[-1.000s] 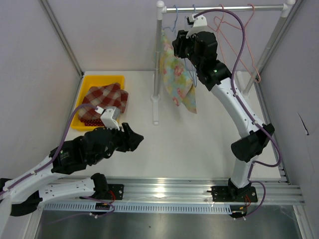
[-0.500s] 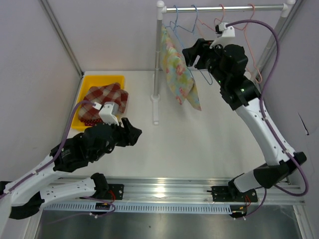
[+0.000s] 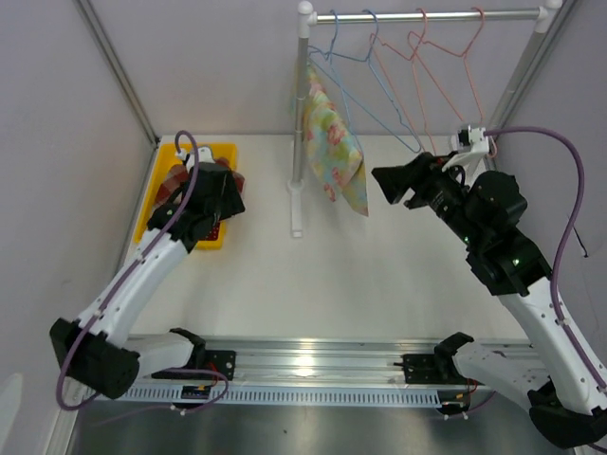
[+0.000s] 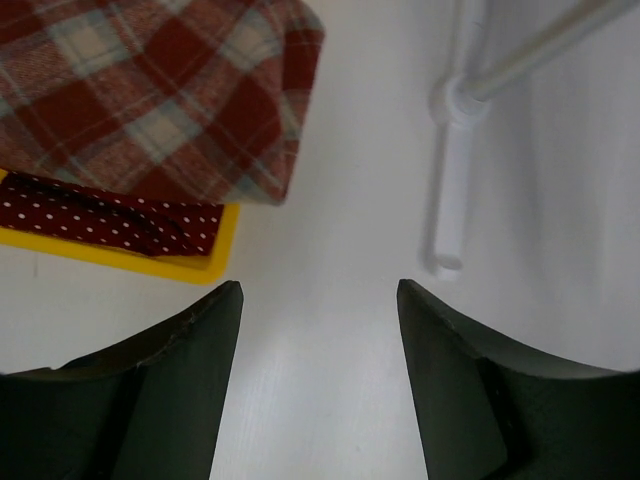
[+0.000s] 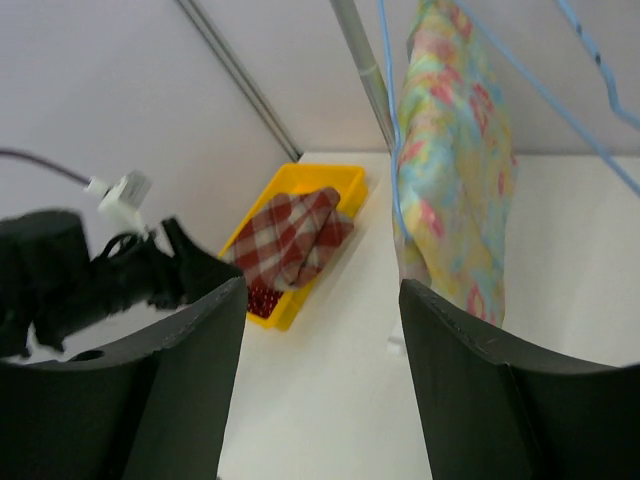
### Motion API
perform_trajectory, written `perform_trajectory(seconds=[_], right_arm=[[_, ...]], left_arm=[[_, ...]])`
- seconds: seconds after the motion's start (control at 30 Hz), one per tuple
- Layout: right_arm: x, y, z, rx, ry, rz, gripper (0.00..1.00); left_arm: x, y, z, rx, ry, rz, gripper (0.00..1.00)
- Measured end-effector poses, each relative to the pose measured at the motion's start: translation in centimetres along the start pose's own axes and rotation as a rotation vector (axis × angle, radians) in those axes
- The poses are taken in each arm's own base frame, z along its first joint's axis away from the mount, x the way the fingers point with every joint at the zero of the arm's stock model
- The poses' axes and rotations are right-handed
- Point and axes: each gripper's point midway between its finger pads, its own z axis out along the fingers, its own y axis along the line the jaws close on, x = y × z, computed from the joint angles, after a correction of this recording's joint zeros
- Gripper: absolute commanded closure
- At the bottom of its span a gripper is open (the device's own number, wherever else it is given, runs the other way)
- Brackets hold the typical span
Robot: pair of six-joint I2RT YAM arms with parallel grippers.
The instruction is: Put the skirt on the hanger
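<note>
A floral skirt hangs from a blue hanger on the rail, beside the rack's white pole. The right wrist view shows this floral skirt at the upper right. My right gripper is open and empty, to the right of that skirt and apart from it. A red plaid skirt lies folded in the yellow bin over a red dotted cloth. My left gripper hovers at the bin's right edge. In its own view the left gripper is open over bare table.
Orange wire hangers and another blue hanger hang bare on the rail. The rack's white foot lies on the table right of the bin. Grey walls close in on both sides.
My right gripper drew back from the rack, level and to the right, and opened; the floral skirt stays hanging. My left arm swung from the front of the table up to the bin.
</note>
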Motion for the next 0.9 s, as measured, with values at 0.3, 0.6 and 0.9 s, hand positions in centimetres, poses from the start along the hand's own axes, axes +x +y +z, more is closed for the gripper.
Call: perform_trajectory(seconds=[0.3,0.6,0.9], right_arm=[[7.6,-2.4,-2.6,0.043,0.179,0.043,0.33],[11.1,-3.1,-3.8,0.048,0.267,0.059,0.34],[12.4,-3.7,-3.9,0.059,0.298,0.06,0.35]], left_arm=[[2.0,3.5,10.4,-0.223,0.163,0.088,0.31],[-0.7,2.9,16.9,-0.312,0.165,0.141,0.32],[2.0,5.6,21.0,-0.419,0.274,0.18,0.36]])
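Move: The red plaid skirt lies in the yellow basket, its middle about 12 cm ahead of the left hand, 15 cm to its left and some 19 cm lower. The basket under it is centred 12 cm ahead, 17 cm left and 21 cm down; the rack's near-left foot stands about 13 cm ahead and 14 cm right, 23 cm down. From the right hand the plaid skirt is roughly 16 cm ahead, 47 cm left and 40 cm below. Forward and down, the left hand sweeps about 15 cm out and as much lower with its fingers open, veering left onto the right side of the plaid skirt; it dives, runs nearly level, then sinks again, the fingers tipping some 20 degrees further down as the wrist rolls its left side up. The empty right hand keeps leaving the rack, sinking about 13 cm and drawing slightly back while tipping down. ##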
